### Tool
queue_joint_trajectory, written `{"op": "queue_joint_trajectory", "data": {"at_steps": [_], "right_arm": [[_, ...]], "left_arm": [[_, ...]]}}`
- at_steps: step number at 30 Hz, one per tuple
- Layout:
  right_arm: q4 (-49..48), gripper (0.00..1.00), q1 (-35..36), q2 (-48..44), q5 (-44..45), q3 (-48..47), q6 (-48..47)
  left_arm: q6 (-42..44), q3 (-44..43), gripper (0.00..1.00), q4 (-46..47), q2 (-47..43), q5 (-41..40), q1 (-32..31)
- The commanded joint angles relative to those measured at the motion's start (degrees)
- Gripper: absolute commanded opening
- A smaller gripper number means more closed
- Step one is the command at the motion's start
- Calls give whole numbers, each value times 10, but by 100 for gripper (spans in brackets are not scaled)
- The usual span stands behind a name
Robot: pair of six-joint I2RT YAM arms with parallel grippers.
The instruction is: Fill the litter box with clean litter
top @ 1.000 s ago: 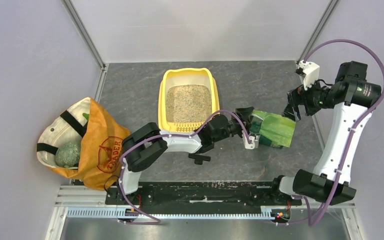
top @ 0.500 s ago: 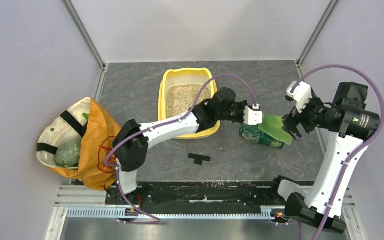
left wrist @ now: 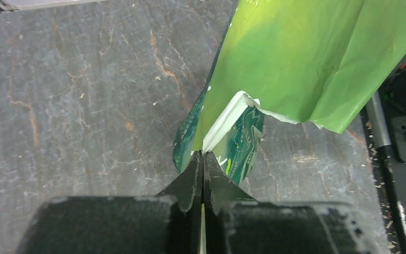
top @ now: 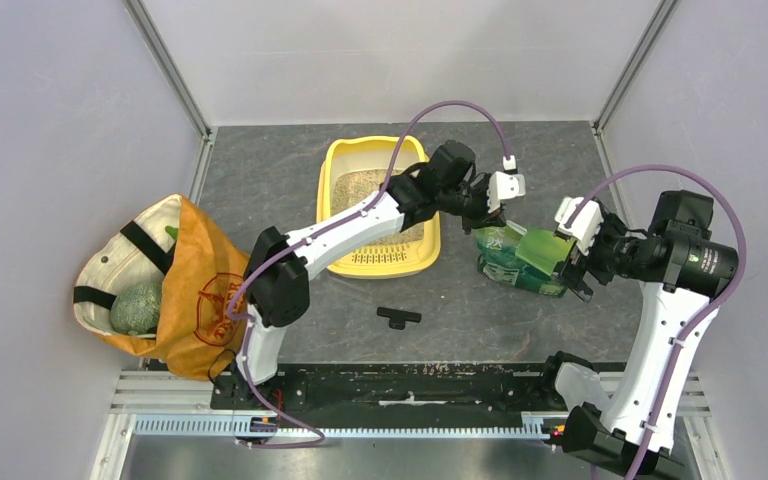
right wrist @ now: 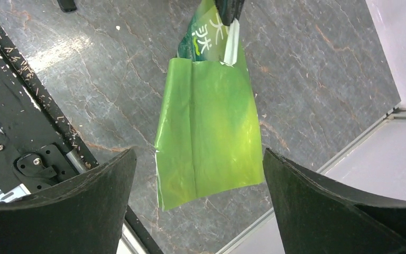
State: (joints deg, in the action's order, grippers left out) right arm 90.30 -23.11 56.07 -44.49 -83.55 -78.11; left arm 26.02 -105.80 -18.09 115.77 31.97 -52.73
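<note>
The yellow litter box [top: 332, 165] stands at the far middle of the table, with beige litter [top: 353, 187] in it, partly hidden by my left arm. My left gripper [top: 488, 214] reaches over the box and is shut on the top edge of a green printed bag [top: 520, 262], holding that edge up. In the left wrist view the jaws [left wrist: 203, 154] pinch the bag [left wrist: 296, 58]. My right gripper [top: 572, 264] is open at the bag's right end. In the right wrist view the bag's loose end [right wrist: 211, 132] hangs between the wide-open fingers [right wrist: 100, 196].
An orange-and-cream tote bag [top: 175, 290] lies at the left with a green-grey lump inside. A small black part [top: 398, 317] lies on the table in front of the litter box. Walls close in left, right and behind; the black base rail [top: 410, 385] runs along the near edge.
My left arm has swung away from the near side and over the litter box, and its gripper has shut on the bag's edge. My right arm has come down and in toward the bag's right end.
</note>
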Motion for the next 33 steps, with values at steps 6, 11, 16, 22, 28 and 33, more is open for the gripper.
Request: {"op": "queue_joint_trajectory", "data": {"at_steps": [6, 11, 16, 22, 28, 33], "right_arm": [[-20, 97, 2, -62, -14, 121, -1], [-104, 97, 2, -99, -7, 166, 22], [-249, 97, 2, -130, 45, 234, 83], [-345, 82, 3, -118, 80, 243, 150], [-310, 39, 2, -71, 51, 167, 181], [-274, 1, 3, -49, 18, 132, 178]], "left_arm": [[-87, -71, 2, -52, 33, 65, 23], [-97, -85, 2, -62, 42, 71, 26], [-103, -86, 2, -62, 43, 80, 27], [-96, -85, 2, -64, 39, 87, 27], [-83, -86, 2, -65, 35, 90, 26], [-63, -87, 15, -75, 22, 91, 26]]}}
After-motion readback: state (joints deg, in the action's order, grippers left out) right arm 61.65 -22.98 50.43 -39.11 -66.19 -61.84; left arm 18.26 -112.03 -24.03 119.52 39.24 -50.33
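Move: The green flap at the top of the litter bag hangs some 6 cm ahead of my open right hand, 4 cm to its left and 7 cm lower. The bag's body stands about 8 cm ahead, 9 cm left and 16 cm below that hand. My left hand already pinches the bag's white-edged rim. From it, the flap is roughly 12 cm to the right and 4 cm back, about level; the litter box is 25 cm left, 7 cm farther out, 20 cm below. I drop my open right hand about 5 cm, easing slightly back, then sweep it forward and to the right along the bag's green flap, about 7 cm forward, turning clockwise some 10 degrees. My fingers close on the flap as the hand rises again by roughly 4 cm. My left hand stays in place, keeps its pinch on the rim and rolls about 10 degrees. ##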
